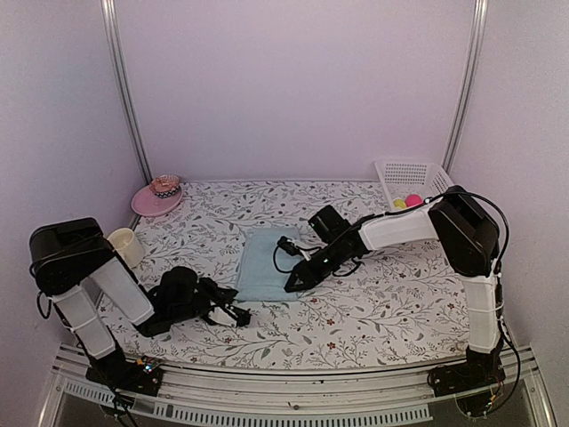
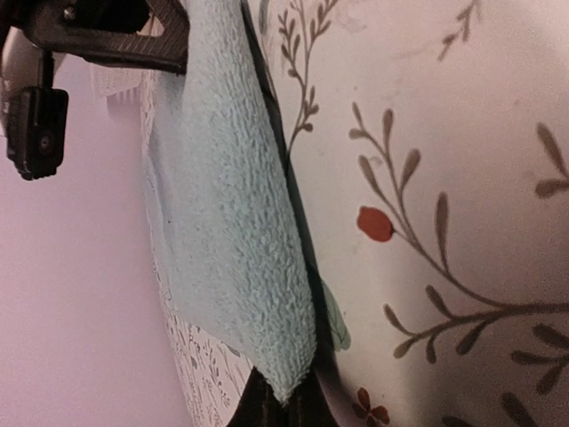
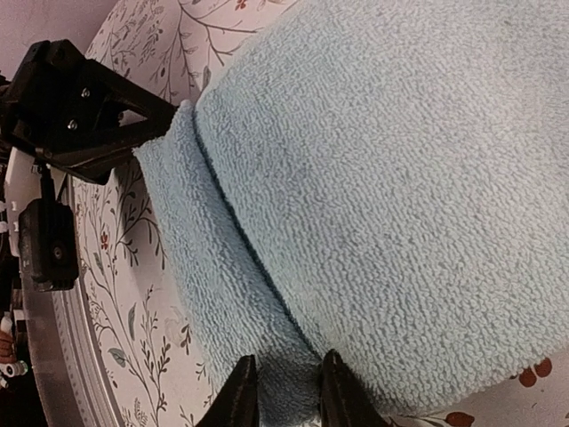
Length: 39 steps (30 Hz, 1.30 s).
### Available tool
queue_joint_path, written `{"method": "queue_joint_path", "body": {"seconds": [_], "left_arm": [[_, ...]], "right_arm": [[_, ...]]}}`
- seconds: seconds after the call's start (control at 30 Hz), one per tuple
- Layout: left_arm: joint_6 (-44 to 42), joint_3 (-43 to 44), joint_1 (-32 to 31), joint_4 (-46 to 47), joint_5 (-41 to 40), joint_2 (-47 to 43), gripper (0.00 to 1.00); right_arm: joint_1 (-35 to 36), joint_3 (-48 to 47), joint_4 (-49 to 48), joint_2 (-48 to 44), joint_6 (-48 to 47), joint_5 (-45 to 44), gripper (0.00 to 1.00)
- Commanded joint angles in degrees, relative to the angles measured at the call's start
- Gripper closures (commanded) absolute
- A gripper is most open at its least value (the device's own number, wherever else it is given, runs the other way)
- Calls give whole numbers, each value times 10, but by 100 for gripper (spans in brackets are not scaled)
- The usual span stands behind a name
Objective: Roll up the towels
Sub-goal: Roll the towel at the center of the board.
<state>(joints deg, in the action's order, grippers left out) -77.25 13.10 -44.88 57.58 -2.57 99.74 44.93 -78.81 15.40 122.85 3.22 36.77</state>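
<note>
A pale aqua towel (image 1: pixel 265 253) lies flat on the flowered tablecloth in the middle of the table. My left gripper (image 1: pixel 242 313) lies low at the towel's near left corner. In the left wrist view that corner (image 2: pixel 289 378) is pinched in the shut left gripper (image 2: pixel 284 411), and the towel (image 2: pixel 222 222) stretches away from it. My right gripper (image 1: pixel 291 286) is at the near right corner. In the right wrist view its fingertips (image 3: pixel 240 396) sit either side of a doubled edge of the towel (image 3: pixel 382 178), and the right gripper (image 3: pixel 286 396) is opening.
A pink plate with a bowl on it sits at the back left, with a cream cup (image 1: pixel 127 245) in front of it. A white basket (image 1: pixel 411 182) holding a yellow ball (image 1: pixel 399 203) and a pink ball (image 1: pixel 413 200) stands at the back right. Walls enclose three sides.
</note>
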Motion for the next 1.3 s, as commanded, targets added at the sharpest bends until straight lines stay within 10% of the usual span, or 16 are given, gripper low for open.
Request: {"method": "queue_joint_path", "body": {"seconds": [0.0, 0.47, 0.8, 1.27], "left_arm": [[67, 23, 1, -181, 54, -81, 100], [164, 121, 39, -469, 157, -141, 100], [198, 172, 75, -562, 212, -114, 100], [197, 237, 104, -650, 261, -72, 100]], "right_arm": [[-2, 13, 20, -32, -36, -38, 68], [105, 148, -40, -210, -230, -256, 28], [197, 273, -211, -257, -374, -368, 25], [234, 216, -253, -128, -438, -532, 30]]}}
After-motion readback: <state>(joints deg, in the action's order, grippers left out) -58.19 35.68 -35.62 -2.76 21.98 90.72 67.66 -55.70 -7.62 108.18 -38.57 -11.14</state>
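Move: My right hand is at the towel with its fingertips barely apart. It goes next for the right end of the folded near edge, about 4 cm back from it, level left-right, 1 cm lower. The towel's middle lies some 8 cm ahead and 3 cm to its left. My left hand already pinches the near edge's left end; the right end is about 12 cm to its right and level fore-and-aft, at about the same height. I open my right fingers wide and lift them about 6 cm off the towel, swing back some 9 cm, then come down and forward again, tipping the fingers forward some 65 degrees to straddle the right end of the folded edge. My left hand keeps its pinch, lifts slightly, settles back down about 2 cm closer to me and tips its fingers down some 45 degrees. ##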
